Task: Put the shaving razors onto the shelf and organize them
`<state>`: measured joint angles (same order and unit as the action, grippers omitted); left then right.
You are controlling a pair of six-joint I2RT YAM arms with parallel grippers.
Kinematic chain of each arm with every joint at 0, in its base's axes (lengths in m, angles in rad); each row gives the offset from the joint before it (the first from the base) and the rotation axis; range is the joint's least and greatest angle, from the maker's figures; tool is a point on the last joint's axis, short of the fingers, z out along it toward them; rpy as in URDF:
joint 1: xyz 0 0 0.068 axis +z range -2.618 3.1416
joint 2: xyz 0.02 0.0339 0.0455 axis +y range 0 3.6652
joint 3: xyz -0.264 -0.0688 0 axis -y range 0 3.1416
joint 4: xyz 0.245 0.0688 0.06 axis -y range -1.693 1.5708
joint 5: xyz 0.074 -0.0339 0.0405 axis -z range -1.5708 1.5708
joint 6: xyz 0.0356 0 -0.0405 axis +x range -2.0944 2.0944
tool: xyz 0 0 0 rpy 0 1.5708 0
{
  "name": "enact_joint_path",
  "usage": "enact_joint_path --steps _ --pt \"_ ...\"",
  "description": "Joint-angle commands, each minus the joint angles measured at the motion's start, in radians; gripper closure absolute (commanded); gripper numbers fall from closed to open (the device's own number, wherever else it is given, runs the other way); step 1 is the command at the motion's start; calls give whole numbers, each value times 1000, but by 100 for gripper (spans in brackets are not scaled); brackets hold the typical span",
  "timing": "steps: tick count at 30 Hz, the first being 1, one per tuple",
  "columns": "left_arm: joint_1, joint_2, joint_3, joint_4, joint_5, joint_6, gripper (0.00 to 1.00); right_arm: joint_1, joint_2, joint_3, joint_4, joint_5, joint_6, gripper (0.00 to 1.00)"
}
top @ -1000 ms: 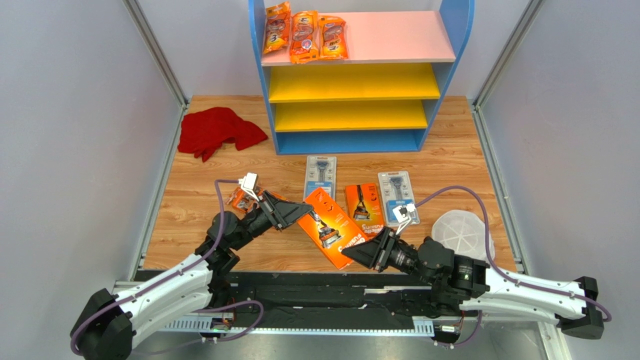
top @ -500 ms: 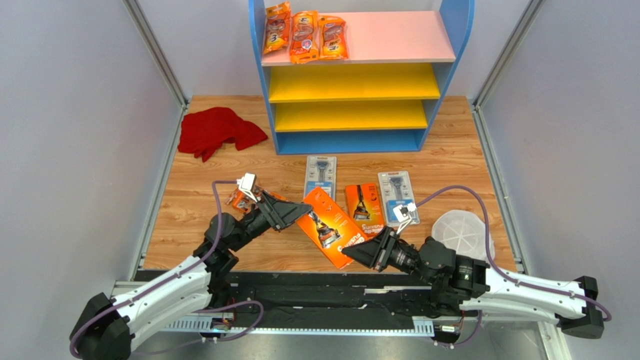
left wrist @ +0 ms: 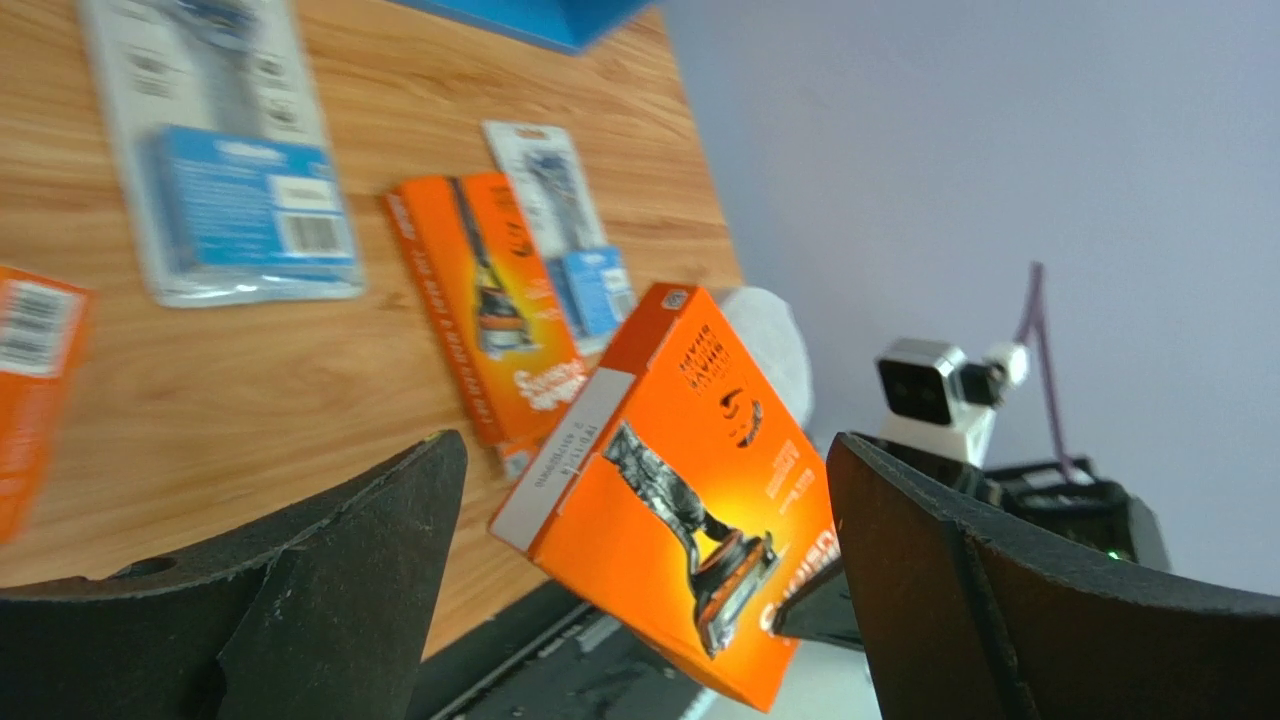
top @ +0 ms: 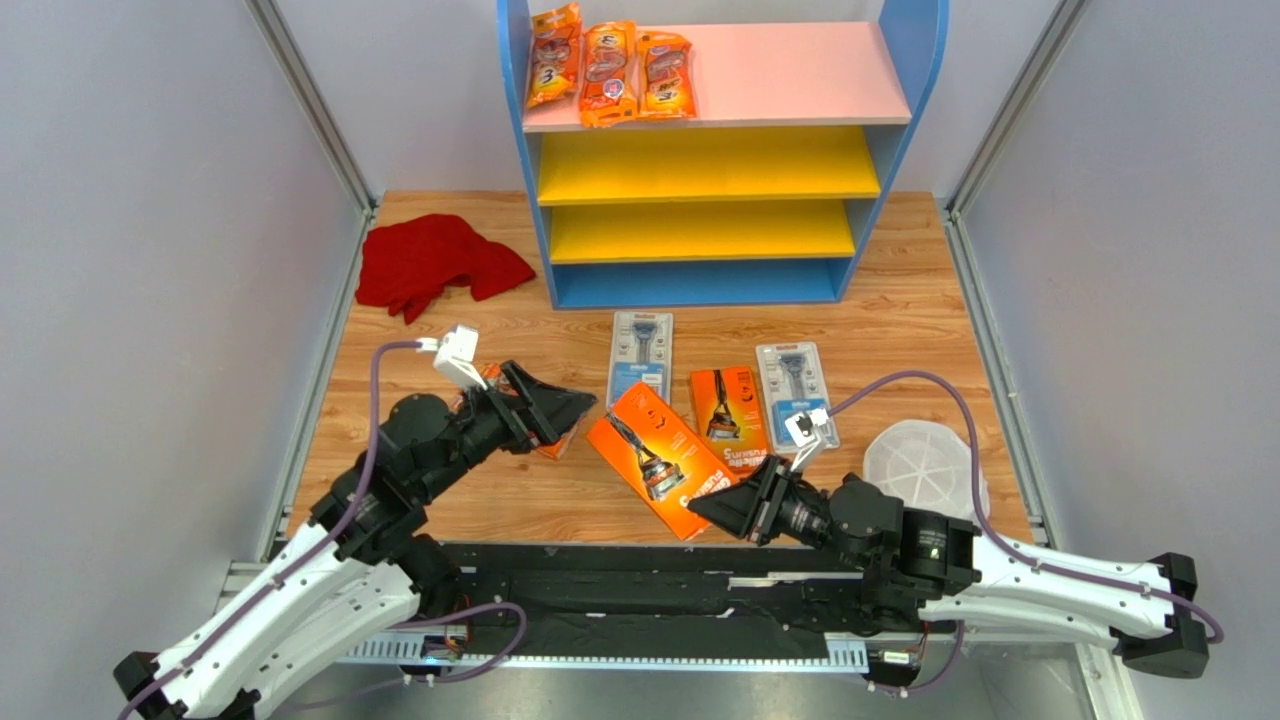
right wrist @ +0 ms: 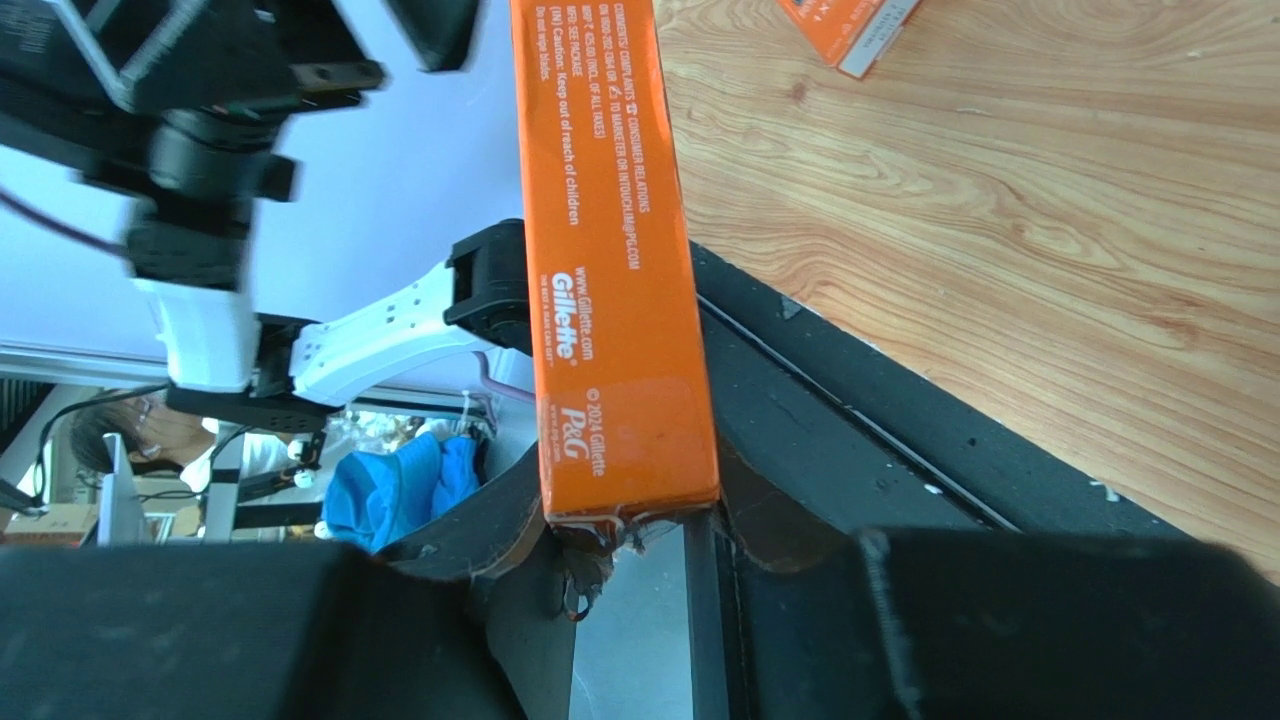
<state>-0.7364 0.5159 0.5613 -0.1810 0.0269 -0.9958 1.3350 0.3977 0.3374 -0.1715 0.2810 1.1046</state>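
Observation:
A large orange razor box point(top: 657, 458) hangs tilted well above the table, with my right gripper point(top: 732, 507) shut on its near end. In the right wrist view the box edge point(right wrist: 609, 255) sits pinched between the pads point(right wrist: 504, 540). My left gripper point(top: 564, 402) stands open to the left of the box and apart from it; the box point(left wrist: 676, 510) shows beyond the wide fingers point(left wrist: 316, 578). A small orange pack point(top: 553, 440) lies under that gripper. Two grey-blue blister cards point(top: 640, 357) point(top: 796, 387) and an orange card point(top: 727, 420) lie flat. The shelf point(top: 920, 90) holds three orange bags point(top: 609, 71) on its pink top.
A red cloth point(top: 436, 263) lies at the back left beside the shelf. A round white lidded dish point(top: 920, 468) sits at the right, close to the right arm. Grey walls close in both sides, and a black rail runs along the near edge.
My left gripper let go of the orange box, opened wide and drew back to the left. The right gripper kept its hold and the box shifted slightly.

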Motion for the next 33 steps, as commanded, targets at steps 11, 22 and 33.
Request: enact_joint_path --steps 11,22,33 --pt "0 56 160 -650 -378 57 1 6 67 136 -51 82 -41 100" --pt "-1 24 89 -646 -334 46 1 -3 200 296 -42 175 -109 100" --pt "0 33 35 -617 -265 51 1 -154 460 667 -48 -34 -230 100"
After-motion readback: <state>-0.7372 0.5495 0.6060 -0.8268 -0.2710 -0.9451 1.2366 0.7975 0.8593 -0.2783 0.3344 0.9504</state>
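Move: Low over the table, the orange multipack box lies about 15 cm ahead of the empty left hand, 7 cm to its left and some 24 cm down. From that hand the nearer blue razor pack is 23 cm ahead and 10 cm right, equally low. The right hand holds a razor box; the upper yellow shelf's left end lies some 52 cm ahead, 18 cm left, about level, with the flat orange box 25 cm ahead, 4 cm right, 19 cm below. Swinging off leftward about 9 cm from the box it has already let go of, the wide-open left hand then sinks some 13 cm with a slight draw back, its fingers rolling and tipping down over the near table. The right hand, after a brief pause, keeps its grip on the razor box and lifts it faster and faster, about 12 cm up and 5 cm forward towards the shelf, drifting a little left. ##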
